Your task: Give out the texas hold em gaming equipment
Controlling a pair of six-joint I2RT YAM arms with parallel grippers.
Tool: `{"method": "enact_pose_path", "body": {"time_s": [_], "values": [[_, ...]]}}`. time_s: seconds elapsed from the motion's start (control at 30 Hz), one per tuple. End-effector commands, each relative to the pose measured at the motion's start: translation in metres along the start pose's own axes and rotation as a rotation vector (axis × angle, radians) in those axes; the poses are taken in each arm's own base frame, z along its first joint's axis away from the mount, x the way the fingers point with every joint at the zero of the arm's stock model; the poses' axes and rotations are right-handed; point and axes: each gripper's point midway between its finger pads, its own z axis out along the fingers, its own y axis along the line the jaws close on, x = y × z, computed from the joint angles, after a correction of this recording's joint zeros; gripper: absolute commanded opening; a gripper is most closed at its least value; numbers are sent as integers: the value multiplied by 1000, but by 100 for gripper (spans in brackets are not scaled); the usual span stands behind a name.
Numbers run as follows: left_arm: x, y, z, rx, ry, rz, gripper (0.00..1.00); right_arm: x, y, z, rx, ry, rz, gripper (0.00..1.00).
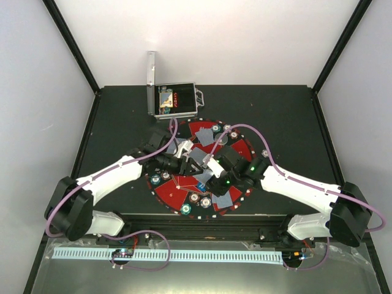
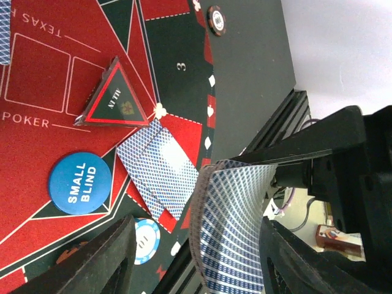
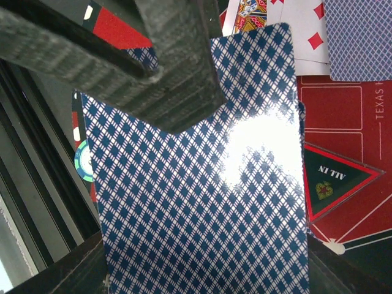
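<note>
A deck of blue-backed playing cards (image 3: 202,202) is held above the round mat (image 2: 37,79), with my right gripper (image 3: 205,257) shut on its sides. In the left wrist view the deck (image 2: 236,226) bows between the fingers of my left gripper (image 2: 196,231). Those jaws stand apart: the left finger (image 2: 107,257) is clear of the deck and the right finger (image 2: 294,260) is close beside it. Both grippers meet over the mat's middle (image 1: 199,164). Two face-down cards (image 2: 162,171), a blue "small blind" disc (image 2: 79,182) and a blue-white chip (image 2: 145,240) lie on the mat.
A triangular "all in" marker (image 2: 116,98) lies on the mat, a dark chip (image 2: 216,18) near its rim. Face-up cards (image 3: 306,24) lie further out. The open silver case (image 1: 174,101) stands at the back. A black rail (image 1: 202,226) runs along the near table edge.
</note>
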Motion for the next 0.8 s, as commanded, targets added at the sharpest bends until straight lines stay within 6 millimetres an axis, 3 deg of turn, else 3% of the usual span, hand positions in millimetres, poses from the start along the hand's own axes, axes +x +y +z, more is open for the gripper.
{"method": "enact_pose_path", "body": {"time_s": [0.0, 0.17, 0.37, 0.6, 0.77], "values": [[-5, 8, 3, -11, -19, -9, 54, -20, 9, -6, -26, -59, -34, 62], [-4, 16, 2, -26, -25, -23, 43, -18, 8, -6, -23, -57, -33, 62], [-1, 21, -4, -30, -38, -40, 37, -15, 7, -4, -22, -47, -29, 62], [1, 13, -7, 14, -35, -45, 24, -12, 6, -1, -17, -38, -26, 62], [2, 9, -7, 36, -29, -50, 9, -12, 6, -1, -14, -39, -24, 62]]}}
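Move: Just below the left hand is the deck of cards held by the right hand, its middle roughly 2 cm back, 3 cm to the right and 2 cm down; from the right hand it is 2 cm ahead and 3 cm left, about 1 cm lower. On the mat some 13 cm beneath the left hand, the small blind button lies 5 cm back and 3 cm right, the dealt card pair 9 cm back and 9 cm right, and the middle cards 5 cm ahead and 1 cm right. Closing from over half open to nearly shut, the left fingers sink about 1.5 cm to the deck's forward edge, easing about 1 cm to the left, then start to rise by about half a centimetre, with hardly any wrist turn. They narrow around the top card's edge as if to pinch it. The right hand stays in place and keeps its grip on the deck's sides. ##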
